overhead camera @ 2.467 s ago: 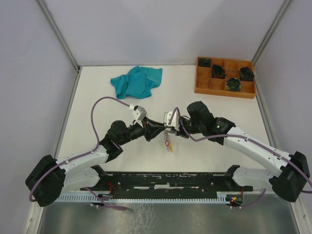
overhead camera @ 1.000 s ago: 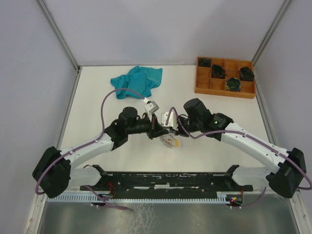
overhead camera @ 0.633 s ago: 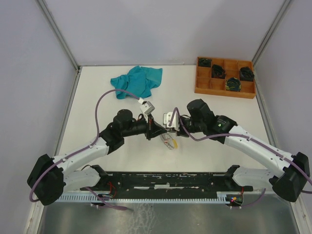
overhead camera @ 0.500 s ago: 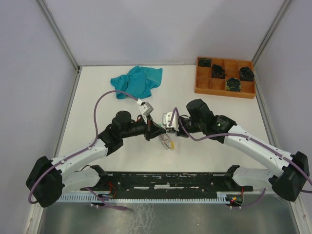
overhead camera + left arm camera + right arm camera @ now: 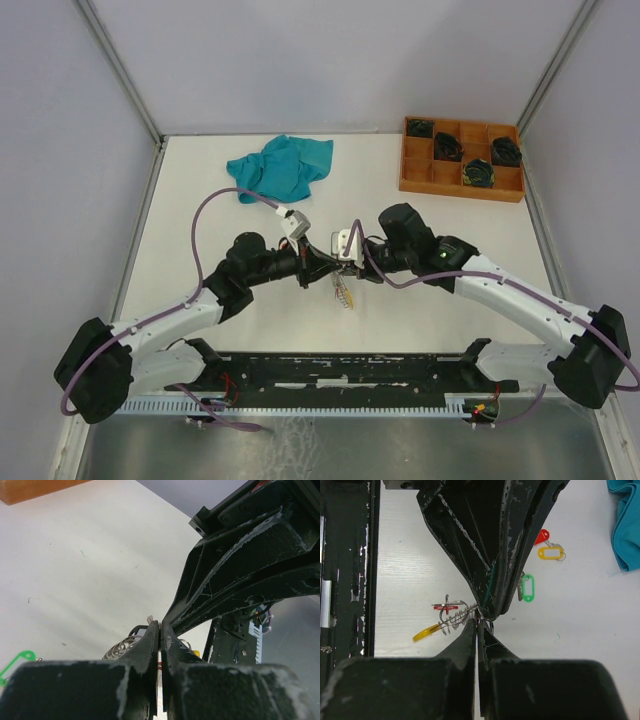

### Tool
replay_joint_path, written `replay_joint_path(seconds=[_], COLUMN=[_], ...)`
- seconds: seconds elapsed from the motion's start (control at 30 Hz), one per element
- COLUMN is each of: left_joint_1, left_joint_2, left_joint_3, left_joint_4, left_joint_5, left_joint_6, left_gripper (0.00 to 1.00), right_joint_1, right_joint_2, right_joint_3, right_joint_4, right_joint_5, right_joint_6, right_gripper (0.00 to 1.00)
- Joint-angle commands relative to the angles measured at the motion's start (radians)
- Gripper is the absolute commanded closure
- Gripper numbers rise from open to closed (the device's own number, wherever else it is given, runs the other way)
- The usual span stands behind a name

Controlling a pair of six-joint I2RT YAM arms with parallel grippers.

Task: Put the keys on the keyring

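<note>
Both grippers meet over the middle of the table, tip to tip. My left gripper [image 5: 328, 266] [image 5: 160, 630] is shut on the thin wire of the keyring [image 5: 470, 611]. My right gripper [image 5: 347, 266] [image 5: 480, 621] is shut on the same wire right beside it. The keyring's yellow sleeve [image 5: 426, 632] hangs to one side. Small key rings and a red tag [image 5: 445, 607] are threaded on the wire. The bundle [image 5: 345, 290] dangles under the fingertips. Three loose keys lie on the table: green tag [image 5: 527, 587], orange-yellow tag [image 5: 551, 553], red tag [image 5: 541, 536].
A teal cloth [image 5: 280, 167] lies at the back left. At the back right stands an orange compartment tray [image 5: 425, 178] holding dark coiled bundles. The black base rail [image 5: 340, 370] runs along the near edge.
My left gripper has barely moved, with the right gripper shifting slightly. The hanging bundle moved with them; the left grip closed and the right stayed shut.
</note>
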Motion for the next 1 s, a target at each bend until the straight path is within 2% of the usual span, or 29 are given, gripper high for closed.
replay_joint_path(seconds=[0.0, 0.13, 0.23, 0.4, 0.57, 0.7, 0.97], left_joint_1=[0.006, -0.002, -0.003, -0.001, 0.001, 0.004, 0.009], left_joint_2=[0.004, 0.014, -0.005, -0.076, -0.097, -0.081, 0.011], left_joint_3=[-0.002, -0.029, -0.028, -0.017, 0.032, 0.085, 0.158], left_joint_4=[0.227, 0.276, 0.22, 0.062, -0.101, -0.194, -0.241], left_joint_5=[-0.072, -0.083, -0.099, -0.142, -0.136, -0.077, 0.074], left_joint_6=[-0.041, -0.046, -0.011, 0.058, 0.078, 0.086, 0.024], left_gripper=[0.97, 0.97, 0.97, 0.77, 0.68, 0.65, 0.62], right_joint_1=[0.017, 0.017, 0.017, 0.017, 0.017, 0.017, 0.017], right_joint_2=[0.001, -0.001, -0.017, -0.03, -0.014, 0.003, 0.033], right_joint_3=[-0.032, -0.03, -0.023, 0.028, 0.078, 0.112, 0.143], right_joint_4=[0.028, 0.056, 0.045, -0.049, -0.103, -0.139, -0.174], right_joint_5=[-0.028, -0.002, 0.04, 0.096, 0.102, 0.103, 0.099], right_joint_6=[0.049, 0.061, 0.049, 0.0, -0.047, -0.07, -0.087], right_gripper=[0.99, 0.99, 0.99, 0.99, 0.99, 0.99, 0.99])
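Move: The left fingers are shut on the keyring's wire; the black-tagged key in the right fingers is about 2 cm to their right, 1 cm farther out and 2 cm lower. From the right hand that pinched wire is level, about 2 cm to its left, and the keyring's yellow end dangles some 5 cm back, 1 cm left and 5 cm down. On the table, green key: about 9 cm ahead, 5 cm left, 15 cm below the right hand. Forward about 1 cm creeps the left hand, still pinching the keyring wire; then its fingers open to roughly a third, letting the wire loose, while it shifts some 1.5 cm left and up a little, then eases partly back. The right hand keeps its pinch; as the left opens, it moves right nearly 2 cm with a brief dip, its fingertips tilting down about 7 degrees. ##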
